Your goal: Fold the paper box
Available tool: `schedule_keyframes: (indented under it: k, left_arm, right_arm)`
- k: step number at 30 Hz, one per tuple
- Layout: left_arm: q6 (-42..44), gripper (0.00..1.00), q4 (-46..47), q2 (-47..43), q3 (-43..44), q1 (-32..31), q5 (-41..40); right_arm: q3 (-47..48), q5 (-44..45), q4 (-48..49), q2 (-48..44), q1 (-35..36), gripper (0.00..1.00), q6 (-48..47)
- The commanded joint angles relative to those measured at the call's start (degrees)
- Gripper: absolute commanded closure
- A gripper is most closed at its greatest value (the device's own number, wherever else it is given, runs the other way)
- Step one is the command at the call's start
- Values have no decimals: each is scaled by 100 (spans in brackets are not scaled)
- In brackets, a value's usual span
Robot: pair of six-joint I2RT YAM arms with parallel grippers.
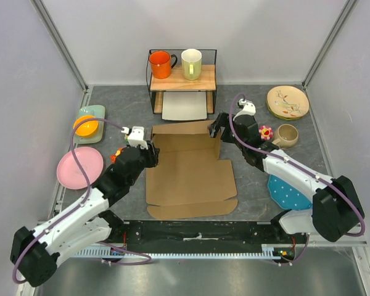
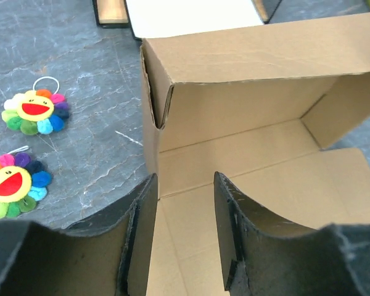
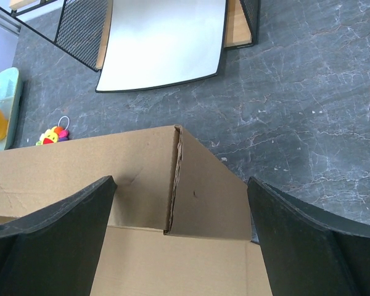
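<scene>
The paper box (image 1: 191, 176) is a brown cardboard sheet lying mid-table, its far wall (image 2: 253, 61) folded upright and the near flaps flat. My left gripper (image 1: 153, 154) hovers over the box's left edge (image 2: 153, 142). Its jaws are open and nothing is between the fingers (image 2: 231, 234); only the box floor shows below. At the far right corner, my right gripper (image 1: 214, 126) is open wide. Its fingers (image 3: 80, 234) straddle the standing corner (image 3: 176, 179) where the far wall meets a side tab, without touching it.
A wooden shelf (image 1: 182, 79) at the back carries an orange mug (image 1: 161, 63) and a pale mug (image 1: 192, 63), with a white tray (image 1: 184, 106) beneath. Flower toys (image 2: 35, 112) lie left of the box. A pink plate (image 1: 80, 168), orange bowl (image 1: 87, 125), beige plate (image 1: 287, 102), cup (image 1: 287, 134) and blue plate (image 1: 287, 192) sit at the sides.
</scene>
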Motion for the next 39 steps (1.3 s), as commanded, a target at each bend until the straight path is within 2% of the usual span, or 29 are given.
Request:
schedule_keyframes:
  k: [1,5,6,9,14,15,18,20,23,25,32,35,39]
  left_arm:
    - [271,51,-1057,-796,276,-25,702]
    - [-157,52,-1365,-1438,399,-17,731]
    - [-351,45,-1383,-1536,487,-17,574]
    - [-880,37,-1139,-1862,601,18,212]
    - [-1345,32,-1005,-1442,1040,97,247]
    - [-1408,27,-1049,-1223,1224,150,264]
    - [-1574,20,-1076,-705,1471,500,781]
    - [-1942,16,-997,-466,1533,887,1597]
    - [-2566,13,-525,26,1428,2080,3179]
    - [-2708,11,-391,394,1358,2277,3655]
    - [-2533,10,-303,1283,1445,2330,4131]
    - [-2542,11,-48,1407,1367,2339,4351]
    - [-2419,16,-127,1574,1270,2374,4316]
  right_arm:
    - [-21,-46,-414,213,24,4,-148]
    - [23,-72,-414,283,16,4,-200]
    - [14,-72,-414,283,24,4,-209]
    - [-3,-55,-414,301,24,4,-253]
    - [-56,-11,-616,266,24,4,-402]
    - [-74,24,-642,248,24,4,-429]
    - [-135,24,-704,178,24,4,-517]
    - [-179,33,-730,126,24,4,-534]
    - [-197,-2,-765,90,24,4,-587]
    - [-223,-2,-792,55,24,4,-596]
    - [-390,-28,-783,-68,24,4,-622]
    - [-408,-29,-783,-77,33,4,-631]
    - [-408,-29,-783,-77,24,4,-649]
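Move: The left hand, empty and half open, has the box's left rear top corner about 8 cm ahead, 1 cm to its left and 3 cm below. Two flower toys lie on the table some 15 cm lower: one 11 cm left and 6 ahead, the other 15 cm left and level with it. The box's right rear top corner sits between the right hand's open fingers, roughly 2 cm ahead, 1 right and 3 below. Back and up first, the left hand draws off about 4 cm and climbs some 11 cm, then swings forward and comes down towards the box's left rear top corner. Meanwhile it rolls its left side down about 30 degrees, tips its fingers 20 degrees further down and opens them from half to nearly wide, to bracket that corner. The right hand stays open about the other rear corner. ##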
